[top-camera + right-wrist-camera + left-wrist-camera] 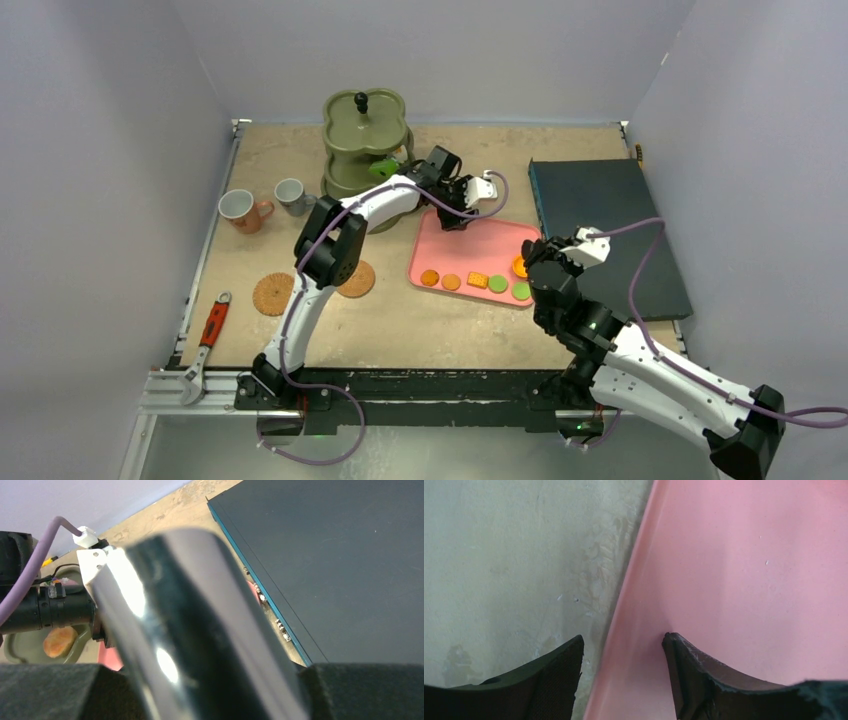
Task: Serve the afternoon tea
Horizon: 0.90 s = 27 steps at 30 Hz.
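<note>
The olive three-tier stand [362,140] is at the back, with a green pastry [383,168] on a tier and an orange pastry [60,641] in a tray. More orange [430,278] and green [497,284] pastries lie along the near side of the flat pink tray [470,250]. A terracotta cup [240,210] and a grey-blue cup [291,195] stand to the left, with brown coasters [273,293] nearer me. My left gripper [455,215] [624,639] is open, its fingers either side of the tray's edge [634,580]. My right gripper [545,255] [210,680] is shut on shiny tongs [200,610].
A dark blue-grey flat box [610,230] fills the right side beside the tray. A red-handled wrench [207,340] lies at the near left edge. Walls close in on all three sides of the table.
</note>
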### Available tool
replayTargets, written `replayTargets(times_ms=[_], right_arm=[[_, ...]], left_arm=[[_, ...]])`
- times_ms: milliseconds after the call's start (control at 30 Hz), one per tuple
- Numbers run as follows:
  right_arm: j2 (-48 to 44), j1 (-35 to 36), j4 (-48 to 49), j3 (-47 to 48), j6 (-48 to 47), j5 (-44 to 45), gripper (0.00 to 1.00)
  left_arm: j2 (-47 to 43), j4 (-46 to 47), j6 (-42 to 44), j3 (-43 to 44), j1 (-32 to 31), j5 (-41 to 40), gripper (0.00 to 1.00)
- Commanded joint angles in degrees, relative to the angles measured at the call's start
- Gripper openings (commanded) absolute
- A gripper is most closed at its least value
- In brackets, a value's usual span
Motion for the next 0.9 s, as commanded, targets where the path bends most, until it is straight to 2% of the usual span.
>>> replayTargets(times_ms=[0, 167, 300, 367, 567, 867], right_arm=[[-0.15, -0.32, 1.38, 2.50, -0.20, 1.27, 0.36], [-0.15, -0.36, 1.54, 2.30, -0.17, 1.10, 0.36], [0.30, -0.36, 2.92, 1.71, -1.11, 0.92, 0.36], [0.81, -0.34, 4.02, 1.58, -1.80, 0.79, 0.36], [2.56, -0.28, 7.68, 0.73, -3.36, 0.05, 0.36], [4.62, -0.68, 12.06, 0.12, -5.02, -0.91, 0.37]], left_arm=[[-2.07, -0.36, 0.53, -3.02, -0.34, -0.35, 0.54], [-3.43, -0.58, -1.79, -4.97, -0.04, -5.24, 0.34], [-7.62, 3.22, -4.88, -12.65, 0.49, -9.92, 0.17], [-9.29, 3.91, -6.93, -15.42, 1.15, -11.88, 0.11], [-14.45, 3.78, -14.54, -23.04, 3.51, -14.54, 0.00], [-23.78, 9.92, -36.74, -38.79, 5.87, -21.47, 0.00]])
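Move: The tray's far rim, near its left corner, already lies between the left hand's open fingers, about 1 cm below the hand point; the tray's middle is 8 cm back and 3 cm right. The green tiered stand rises some 5 cm ahead and 19 cm left. On the tray, the nearest-left cookie is about 13 cm back and 7 cm left, the orange slice 11 cm back and 12 cm right. From the right hand, that rim is roughly 15 cm ahead, 16 cm left, 19 cm below. Staying almost in place at first, the left hand closes its open fingers and pinches the tray's far rim. It then drags the rim left at table height, about 12 cm, drawing back some 4 cm as well, while the wrist turns about 30 degrees counter-clockwise and the fingers keep their hold. ##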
